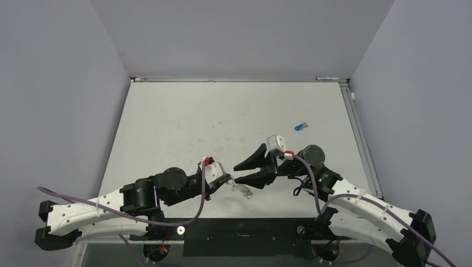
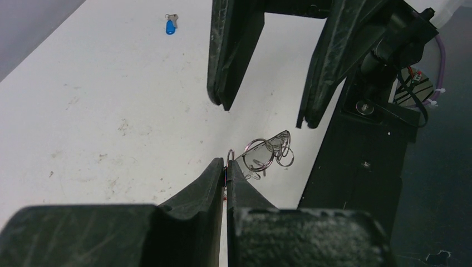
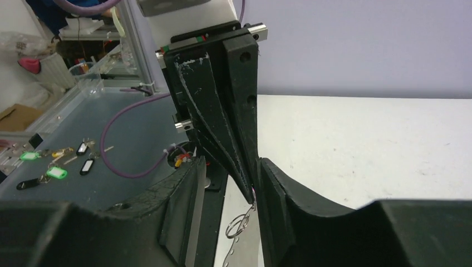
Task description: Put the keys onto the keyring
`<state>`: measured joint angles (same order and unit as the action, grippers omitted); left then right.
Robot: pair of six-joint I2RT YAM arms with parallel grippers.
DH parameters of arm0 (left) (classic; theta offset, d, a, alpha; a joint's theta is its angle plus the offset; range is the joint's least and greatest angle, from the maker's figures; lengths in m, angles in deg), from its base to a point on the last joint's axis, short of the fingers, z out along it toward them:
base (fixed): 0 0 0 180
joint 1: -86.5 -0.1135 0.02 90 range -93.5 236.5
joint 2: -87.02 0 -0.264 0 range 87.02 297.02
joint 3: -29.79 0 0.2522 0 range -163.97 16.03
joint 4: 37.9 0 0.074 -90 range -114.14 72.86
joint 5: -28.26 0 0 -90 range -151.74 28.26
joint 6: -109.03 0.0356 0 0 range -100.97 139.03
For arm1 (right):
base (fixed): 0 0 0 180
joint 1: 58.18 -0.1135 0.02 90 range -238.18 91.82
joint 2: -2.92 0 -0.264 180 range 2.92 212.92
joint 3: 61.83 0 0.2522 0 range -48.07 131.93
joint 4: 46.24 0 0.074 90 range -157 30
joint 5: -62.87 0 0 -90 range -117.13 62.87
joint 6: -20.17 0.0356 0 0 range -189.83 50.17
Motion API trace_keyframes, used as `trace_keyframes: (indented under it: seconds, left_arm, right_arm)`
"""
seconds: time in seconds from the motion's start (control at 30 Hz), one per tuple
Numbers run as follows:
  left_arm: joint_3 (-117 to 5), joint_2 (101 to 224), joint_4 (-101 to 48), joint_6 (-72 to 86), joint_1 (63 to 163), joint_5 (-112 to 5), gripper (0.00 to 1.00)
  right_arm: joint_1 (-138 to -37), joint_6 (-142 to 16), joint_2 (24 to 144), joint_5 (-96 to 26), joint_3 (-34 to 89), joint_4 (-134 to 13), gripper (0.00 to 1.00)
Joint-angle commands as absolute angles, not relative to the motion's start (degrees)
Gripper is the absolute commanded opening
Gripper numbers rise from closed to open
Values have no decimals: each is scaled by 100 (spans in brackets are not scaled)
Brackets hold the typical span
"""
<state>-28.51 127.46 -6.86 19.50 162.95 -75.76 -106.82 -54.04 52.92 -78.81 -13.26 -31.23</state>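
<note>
My left gripper (image 1: 230,181) is shut; in the left wrist view (image 2: 226,166) a thin red sliver, seemingly the red key (image 2: 225,173), shows between its tips. A small wire loop (image 2: 230,154) sticks out at the tips. The keyring (image 1: 244,190) is a cluster of silvery loops just beyond them (image 2: 267,153), near the table's front edge. My right gripper (image 1: 237,173) is open, its jaws either side of the left gripper's tips (image 3: 231,167), and a loop (image 3: 238,225) hangs below those tips. The blue key (image 1: 300,127) lies alone at the far right (image 2: 171,25).
The black mounting plate (image 1: 239,233) runs along the near table edge, right beside the keyring. Grey walls close in the table on three sides. In the right wrist view, spare tagged keys (image 3: 55,172) lie on a dark surface off the table.
</note>
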Motion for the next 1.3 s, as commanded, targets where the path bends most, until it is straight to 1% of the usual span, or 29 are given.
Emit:
trace_keyframes:
  seconds: [0.0,0.3,0.47,0.63,0.77,1.03,1.27]
  left_arm:
    - [-2880,12529,-1094,2027,16318,-7350,0]
    - [-2826,12393,-1052,2000,16317,-7373,0]
    - [-2837,12411,-1036,2009,16312,-7356,0]
    - [-2828,12428,-1034,2009,16314,-7334,0]
    - [-2843,12422,-1021,2013,16314,-7316,0]
    - [-2826,12343,-1048,2018,16314,-7267,0]
    - [-2760,12166,-1182,1991,16306,-6950,0]
  right_arm:
    - [-10922,-6071,5592,-7784,-853,-3508,37]
    - [-11053,-6548,5844,-7408,-587,-4302,30]
    - [-11062,-6631,5926,-7343,-480,-4498,27]
    - [-11091,-6712,6052,-7362,-384,-4653,21]
    - [-11102,-6786,6099,-7360,-360,-4760,15]
    - [-11101,-6939,6144,-7377,-289,-5082,13]
    - [-11109,-7162,6234,-7508,-219,-5302,13]
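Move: The small ring held in the left fingertips lies about 4 cm left, 1 cm ahead and 5 cm below the right hand; it's about 1 cm right of the left hand point. Measured from the right hand, the keyring's grey plate hangs roughly 9 cm lower, 2 cm back and 1 cm left, and the red tag is about 9 cm lower, 5 cm left and 1 cm back. The right hand sinks some 4 cm, easing left towards the small ring in the left fingertips, fingers closing. ##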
